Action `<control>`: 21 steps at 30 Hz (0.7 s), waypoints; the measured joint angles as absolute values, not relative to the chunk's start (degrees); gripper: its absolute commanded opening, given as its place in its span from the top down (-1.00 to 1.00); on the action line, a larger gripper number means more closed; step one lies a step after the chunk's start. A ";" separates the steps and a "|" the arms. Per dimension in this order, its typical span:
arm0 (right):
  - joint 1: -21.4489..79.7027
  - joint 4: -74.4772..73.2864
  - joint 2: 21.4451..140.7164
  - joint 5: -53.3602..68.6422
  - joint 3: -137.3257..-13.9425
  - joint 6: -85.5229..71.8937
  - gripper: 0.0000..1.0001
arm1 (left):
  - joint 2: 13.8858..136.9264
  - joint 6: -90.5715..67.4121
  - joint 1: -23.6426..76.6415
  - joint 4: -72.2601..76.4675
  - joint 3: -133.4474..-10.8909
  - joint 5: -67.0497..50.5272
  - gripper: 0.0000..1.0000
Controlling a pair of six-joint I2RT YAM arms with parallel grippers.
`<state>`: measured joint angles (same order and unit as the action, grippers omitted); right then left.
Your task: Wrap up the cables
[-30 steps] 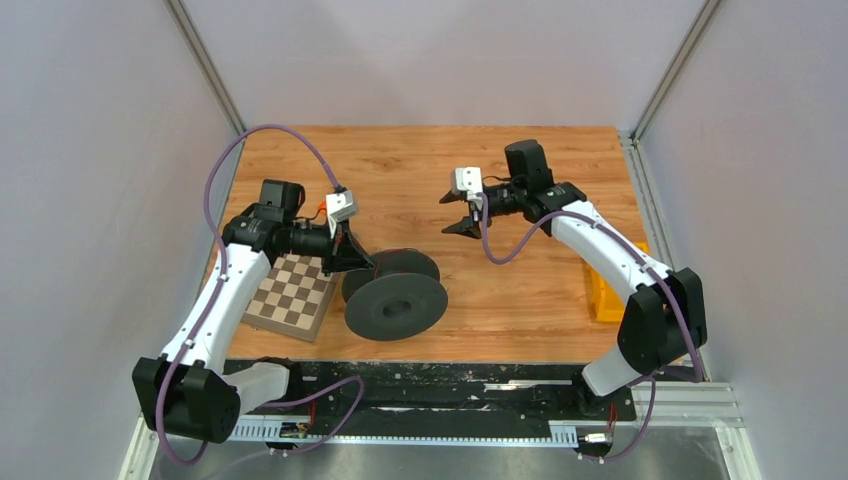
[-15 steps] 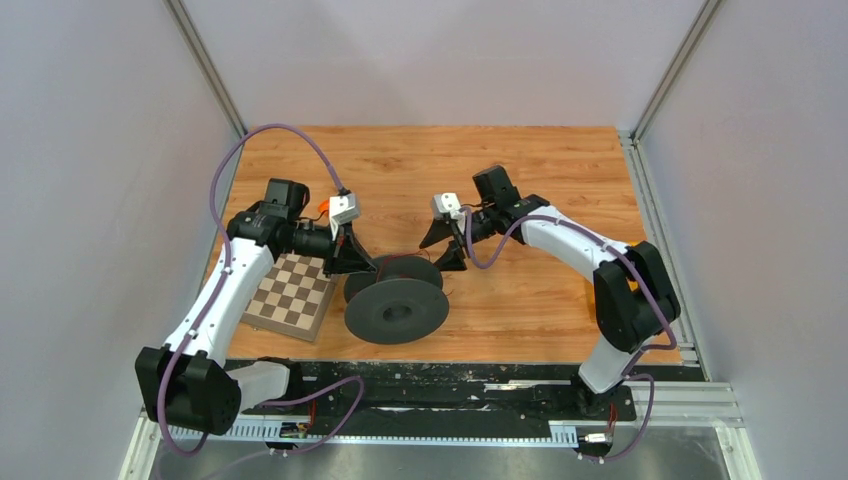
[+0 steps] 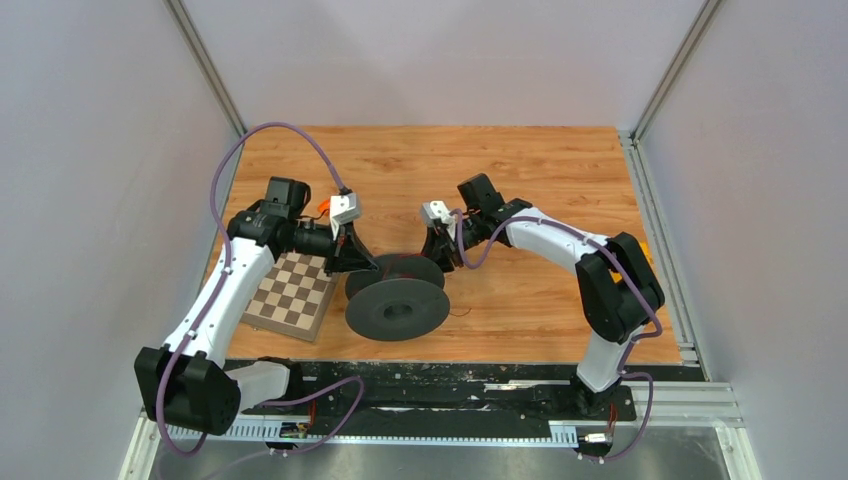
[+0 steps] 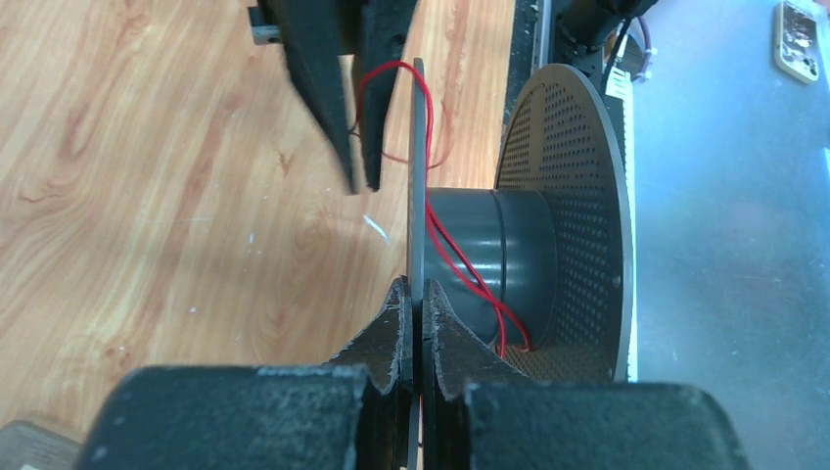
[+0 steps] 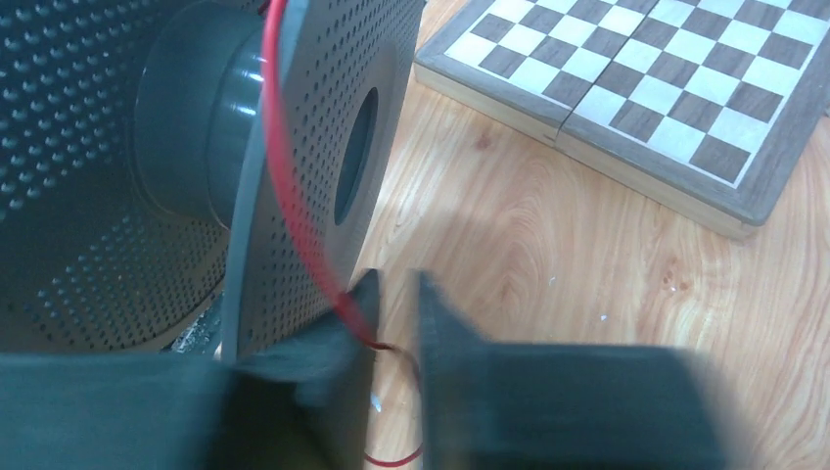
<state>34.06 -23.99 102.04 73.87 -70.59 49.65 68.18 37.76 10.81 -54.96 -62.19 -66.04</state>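
A black spool (image 3: 397, 308) is held up above the wooden table, next to the chessboard. A thin red cable (image 4: 460, 264) crosses its grey core and loops over the thin flange (image 4: 418, 147). My left gripper (image 4: 418, 299) is shut on that flange's rim, at the spool's left (image 3: 362, 262). My right gripper (image 3: 440, 255) is at the spool's far right edge. Its jaws stand a narrow gap apart (image 5: 396, 284), and the cable (image 5: 294, 215) runs down the perforated flange and passes between them. The rest of the cable curls onto the table below.
An unfolded chessboard (image 3: 292, 292) lies flat left of the spool, under the left arm, and shows beyond the flange (image 5: 666, 88) in the right wrist view. Purple arm cables arch over both arms. Grey walls close in the table on both sides.
The right arm has swung left and down from mid-table to the spool's edge. Its jaws have narrowed around the red cable. The left gripper and spool have stayed put.
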 measured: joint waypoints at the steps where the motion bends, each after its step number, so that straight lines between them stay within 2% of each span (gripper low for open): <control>1: 34.06 -23.97 102.04 73.91 -70.59 49.58 1.00 | 68.18 37.60 10.81 -54.11 -62.19 -65.93 1.00; 6: 32.16 -23.66 102.02 70.96 -70.59 43.75 1.00 | 67.72 34.46 10.79 -49.93 -62.19 -64.82 1.00; 12: 27.70 -19.27 100.25 60.14 -69.08 29.58 1.00 | 64.45 25.28 10.09 -41.32 -60.62 -62.06 1.00; 20: 24.99 -13.23 95.72 48.23 -69.41 12.16 0.99 | 58.33 -0.25 5.80 -19.20 -51.18 -58.72 1.00; 21: 24.99 -12.32 95.07 47.88 -69.34 10.70 0.93 | 57.41 -3.84 5.65 -16.25 -49.76 -57.78 1.00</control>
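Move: At the right fingertips, half open and closing, the red cable comes over from the spool; the spool's middle is about 10 cm left, 5 cm back and slightly above that hand. The left hand already grips the spool's far flange, the spool's middle some 6 cm right, 4 cm back and 3 cm below it. From the left hand the cable at the right fingertips is roughly 15 cm right, 1 cm ahead and 3 cm lower; the chessboard lies 20 cm left, level ahead, 20 cm below. Pinching the cable as its fingers shut fully, the right hand pulls it forward about 10 cm and half as far right, away from the spool, dipping a little before rising, and swings some 40 degrees clockwise. The left hand keeps its grip on the flange, carrying the spool about 5 cm forward and 3 cm up while turning it counter-clockwise. ##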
